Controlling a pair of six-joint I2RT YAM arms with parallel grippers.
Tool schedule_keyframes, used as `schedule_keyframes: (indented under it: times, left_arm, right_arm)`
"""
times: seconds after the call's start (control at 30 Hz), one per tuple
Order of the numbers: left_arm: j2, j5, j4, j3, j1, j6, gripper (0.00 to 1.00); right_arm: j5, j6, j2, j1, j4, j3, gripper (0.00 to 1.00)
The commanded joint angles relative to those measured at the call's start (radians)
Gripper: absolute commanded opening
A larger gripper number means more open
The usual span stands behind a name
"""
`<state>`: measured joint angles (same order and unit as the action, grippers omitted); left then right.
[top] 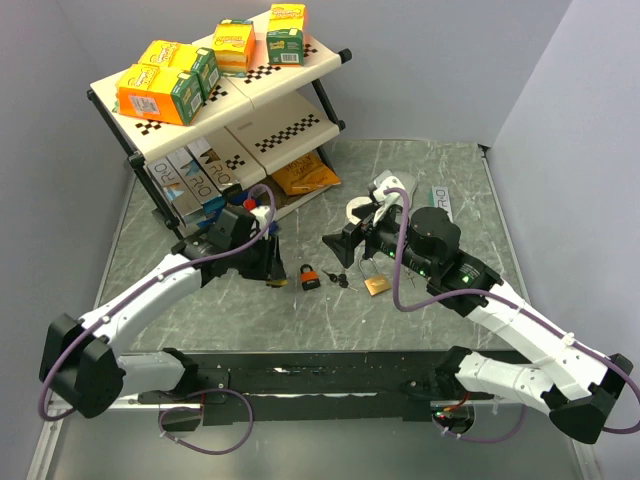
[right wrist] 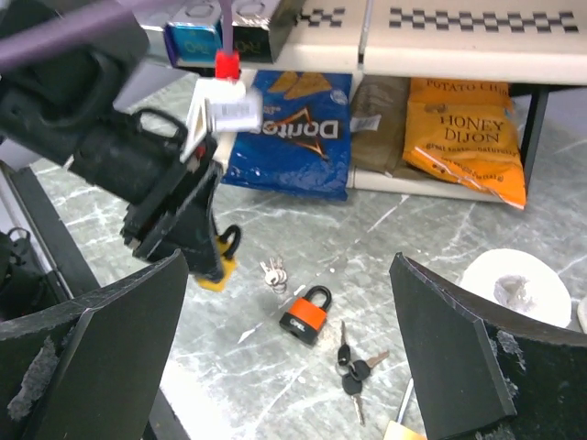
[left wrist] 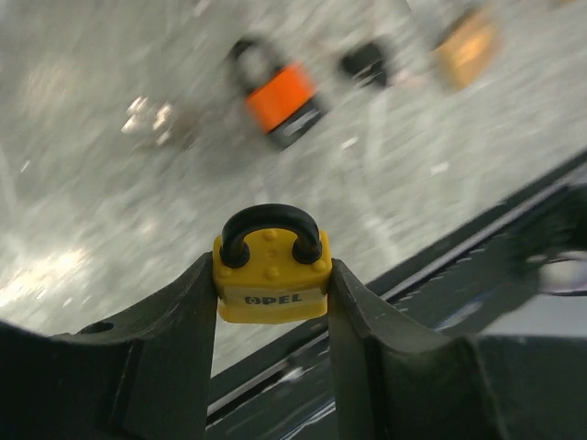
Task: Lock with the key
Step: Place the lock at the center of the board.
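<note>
My left gripper [left wrist: 272, 275] is shut on a yellow padlock [left wrist: 271, 280] with a black shackle, held well above the table; the same lock [right wrist: 217, 266] shows under the left fingers [right wrist: 179, 215] in the right wrist view. An orange-and-black padlock [top: 311, 276] [right wrist: 305, 316] lies on the table between the arms. Beside it lie black-headed keys [right wrist: 351, 371] [top: 340, 279], and a small bunch of silver keys [right wrist: 273, 272] lies nearer the yellow lock. Above the orange lock and the keys my right gripper [right wrist: 289, 266] [top: 335, 250] hangs wide open, holding nothing.
A brass padlock [top: 377, 286] lies right of the keys. A white tape roll [right wrist: 514, 289] sits further back. The shelf rack [top: 290, 125] at the back left holds boxes, with chip bags [right wrist: 463, 128] on its lowest level. The dark front rail [top: 320, 370] runs along the near edge.
</note>
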<state>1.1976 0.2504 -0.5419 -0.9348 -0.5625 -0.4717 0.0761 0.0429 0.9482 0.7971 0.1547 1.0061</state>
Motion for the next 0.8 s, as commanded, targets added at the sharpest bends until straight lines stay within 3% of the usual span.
schedule_keyframes:
  times: [0.0, 0.33, 0.77]
  left_arm:
    - [0.043, -0.120, -0.043, -0.005, 0.000, 0.100, 0.01]
    - [0.181, -0.335, -0.069, -0.032, 0.001, 0.176, 0.01]
    - [0.341, -0.312, -0.075, -0.085, 0.032, 0.171, 0.08]
  right_arm:
    - [0.028, 0.003, 0.023, -0.025, 0.026, 0.022, 1.00]
    - [0.037, 0.018, 0.037, -0.038, 0.032, 0.011, 1.00]
    - [0.040, 0.014, 0.017, -0.042, 0.043, -0.006, 1.00]
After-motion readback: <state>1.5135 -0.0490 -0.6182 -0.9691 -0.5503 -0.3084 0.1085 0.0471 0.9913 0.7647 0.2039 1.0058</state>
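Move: The yellow lock is already in the left gripper; its place is the bare table about 6 cm to the left, 3 cm ahead and 15 cm below. From the left gripper, the silver keys lie some 6 cm ahead and 1 cm left, the orange lock about 6 cm ahead and 6 cm right, and the black keys 6 cm ahead and 12 cm right. From the empty right gripper that bare patch is roughly 22 cm left, 3 cm ahead and 33 cm below. Lower the left gripper about 10 cm while carrying the yellow lock some 5 cm left, easing a little forward late on, towards the bare table left of the silver keys. Swing the wrist about 25 degrees so the fingers point more steeply down, and keep them shut on the lock. Let the open right gripper sink a couple of centimetres, then hold still. ##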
